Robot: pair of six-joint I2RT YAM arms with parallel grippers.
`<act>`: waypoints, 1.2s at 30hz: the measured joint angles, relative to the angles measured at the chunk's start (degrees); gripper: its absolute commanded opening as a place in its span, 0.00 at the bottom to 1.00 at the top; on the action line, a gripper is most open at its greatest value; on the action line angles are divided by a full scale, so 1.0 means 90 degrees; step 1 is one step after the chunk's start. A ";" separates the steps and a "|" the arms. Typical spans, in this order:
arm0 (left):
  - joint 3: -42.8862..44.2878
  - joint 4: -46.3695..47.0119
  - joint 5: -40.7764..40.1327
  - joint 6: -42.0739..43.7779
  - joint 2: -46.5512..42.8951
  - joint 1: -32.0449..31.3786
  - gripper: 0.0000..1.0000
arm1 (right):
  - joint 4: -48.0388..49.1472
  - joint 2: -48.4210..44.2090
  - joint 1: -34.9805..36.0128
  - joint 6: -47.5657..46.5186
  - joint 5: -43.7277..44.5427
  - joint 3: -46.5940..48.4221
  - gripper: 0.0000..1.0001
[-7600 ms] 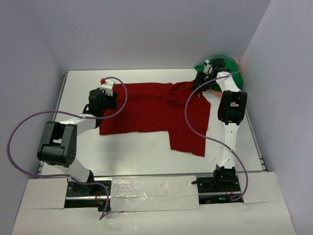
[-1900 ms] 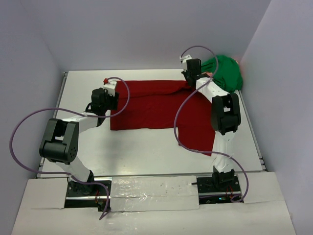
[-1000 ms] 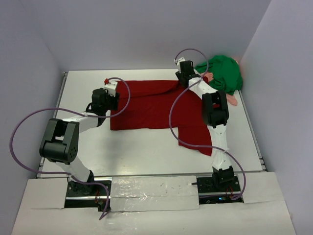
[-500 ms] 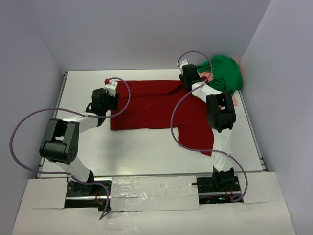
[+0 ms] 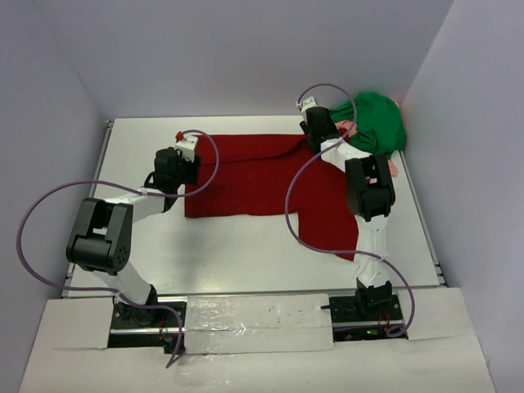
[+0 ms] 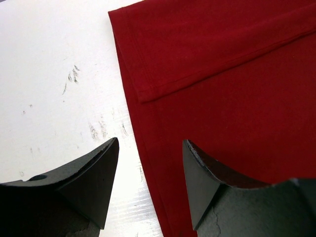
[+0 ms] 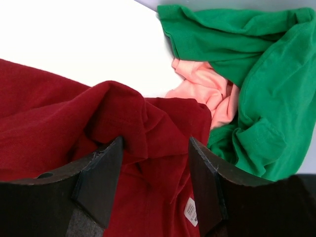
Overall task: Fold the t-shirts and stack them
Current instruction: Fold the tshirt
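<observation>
The dark red t-shirt (image 5: 254, 176) lies spread across the middle of the white table (image 5: 237, 246), its back edge folded over and its far right corner bunched up. My left gripper (image 5: 188, 169) is open, its jaws straddling the shirt's left edge (image 6: 148, 128) without gripping it. My right gripper (image 5: 313, 131) hangs open over the bunched red cloth (image 7: 153, 123), near a white label (image 7: 190, 210). The green t-shirt (image 5: 375, 123) is heaped in the far right corner, with salmon-pink cloth (image 7: 207, 91) tucked under it. Green folds (image 7: 266, 94) fill the right of that wrist view.
Walls close in the table at the back, left and right (image 5: 458, 164). Purple cables (image 5: 49, 213) loop from both arms. A pink edge (image 5: 393, 168) sticks out beside the right arm's elbow. Scuff marks (image 6: 94, 131) show on the bare tabletop left of the shirt.
Over the last second my right gripper has shifted slightly to the right, towards the green heap, staying open. The left arm and the red shirt have not moved.
</observation>
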 measured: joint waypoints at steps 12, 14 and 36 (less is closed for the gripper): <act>0.0000 -0.0002 0.0000 0.0000 0.0000 0.0000 0.63 | 0.1268 0.0376 -0.0029 -0.0498 0.1066 0.0262 0.62; 0.0000 -0.0005 0.0000 0.0002 0.0000 0.0000 0.63 | 0.1396 0.0403 -0.0036 -0.0554 0.1156 0.0262 0.62; 0.0000 -0.0022 -0.0073 0.0032 0.0000 0.0000 0.63 | 0.0070 -0.1651 -0.0053 0.0301 -0.0993 -0.1515 0.61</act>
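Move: The right hand, open, hovers over the red t-shirt's far right part; its bunched fold lies about 2 cm ahead, 4 cm left and 4 cm below. The pink cloth is some 7 cm ahead and 3 cm right, the green t-shirt's middle 7 cm ahead and 10 cm right, both about 4 cm lower. From the left hand, the bunched fold is roughly 13 cm ahead and 42 cm right, slightly below. The open right hand arcs some 4 cm up, right and forward, then draws back about 7 cm and left. ##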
